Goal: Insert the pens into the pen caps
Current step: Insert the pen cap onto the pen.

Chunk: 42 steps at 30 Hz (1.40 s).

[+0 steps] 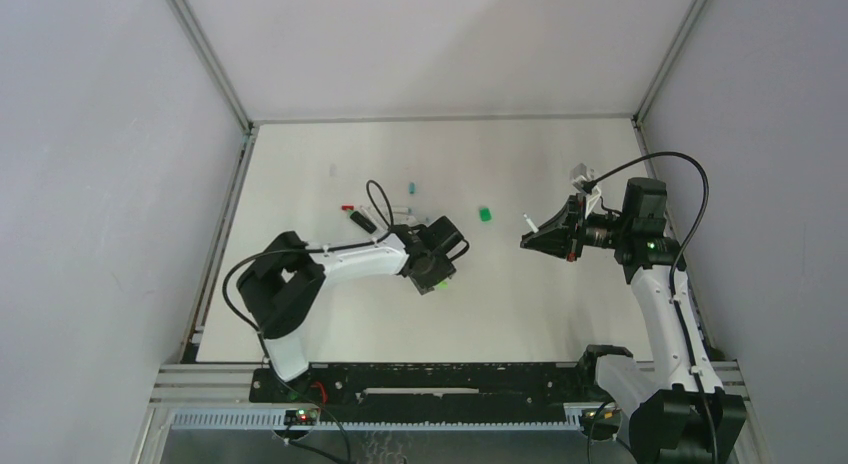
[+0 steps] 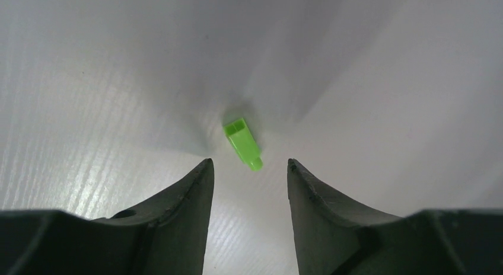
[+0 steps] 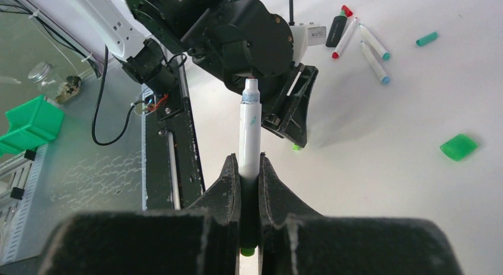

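Note:
My left gripper (image 2: 249, 163) hangs open low over the table. A small bright green pen cap (image 2: 242, 143) lies just past its fingertips, with nothing between them. From above, this gripper (image 1: 437, 276) sits at mid-table. My right gripper (image 3: 250, 162) is shut on a white pen (image 3: 250, 133), whose bare tip points toward the left arm. In the top view that gripper (image 1: 527, 240) is held above the table's right side. Several more pens (image 3: 373, 50) and a black marker (image 3: 335, 29) lie at the far left. A teal cap (image 3: 427, 38) and a chunky green cap (image 3: 458, 147) lie apart.
The left arm's black wrist (image 3: 249, 38) fills the space just ahead of the held pen. A green bin (image 3: 29, 124) and a glass jar (image 3: 44, 73) sit off the table beyond the black base rail (image 3: 172, 138). Grey walls (image 1: 120, 184) enclose the table.

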Available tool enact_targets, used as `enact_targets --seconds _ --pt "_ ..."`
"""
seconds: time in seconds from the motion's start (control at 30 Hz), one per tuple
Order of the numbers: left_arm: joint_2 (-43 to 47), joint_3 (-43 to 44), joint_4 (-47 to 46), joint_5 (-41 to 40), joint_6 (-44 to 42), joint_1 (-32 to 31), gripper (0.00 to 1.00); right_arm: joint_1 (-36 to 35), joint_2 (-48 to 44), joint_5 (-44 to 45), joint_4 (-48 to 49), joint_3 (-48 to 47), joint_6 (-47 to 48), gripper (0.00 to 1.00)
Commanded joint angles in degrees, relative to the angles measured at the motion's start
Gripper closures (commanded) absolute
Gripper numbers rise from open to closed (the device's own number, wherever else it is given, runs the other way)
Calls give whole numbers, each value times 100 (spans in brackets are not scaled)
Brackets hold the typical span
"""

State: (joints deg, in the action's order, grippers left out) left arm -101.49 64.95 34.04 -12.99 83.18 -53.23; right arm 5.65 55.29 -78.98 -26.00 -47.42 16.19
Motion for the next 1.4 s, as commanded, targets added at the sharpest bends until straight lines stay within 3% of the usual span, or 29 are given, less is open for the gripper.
enact_targets --seconds 0.0,0.2,0.4,0.6,0.9,1.37 --pt "-129 230 145 51 120 71 49 41 -106 -137 -34 -206 95 100" --pt "-319 254 164 56 25 187 55 41 -118 -135 -38 -206 95 100" --pt "-443 325 199 129 -212 296 71 59 -125 -142 -37 -206 104 100" --pt "-525 393 151 142 -563 328 78 59 -124 -147 -42 -206 104 100" --pt "-821 475 219 282 -1499 498 70 62 -124 -162 -43 -206 113 100" --pt "-1676 995 1552 482 -2382 593 75 89 -198 -247 -19 -206 60 100"
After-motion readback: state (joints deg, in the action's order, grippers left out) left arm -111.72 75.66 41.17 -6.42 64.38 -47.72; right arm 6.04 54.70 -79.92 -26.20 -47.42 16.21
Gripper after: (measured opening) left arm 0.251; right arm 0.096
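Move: The green pen cap lies on the table just under my left fingertips, about 1 cm ahead, level sideways and 3 cm down, its open end forward and a little left. The green block is some 18 cm ahead and 10 cm to the right; the blue-ended pen is about 17 cm ahead and 9 cm left. From my right hand, which already holds a pen, the cap is about 4 cm ahead, 18 cm left and 25 cm below. I lower my left hand about 2 cm onto the green cap while drifting 1 cm left, closing its half-open fingers around it. Then I ease the nearly closed fingers forward, some 2 cm in all, turning the hand roughly 15 degrees clockwise, and end with the fingertips pinching the cap's sides. My right hand stays still and keeps its hold on the pen. ##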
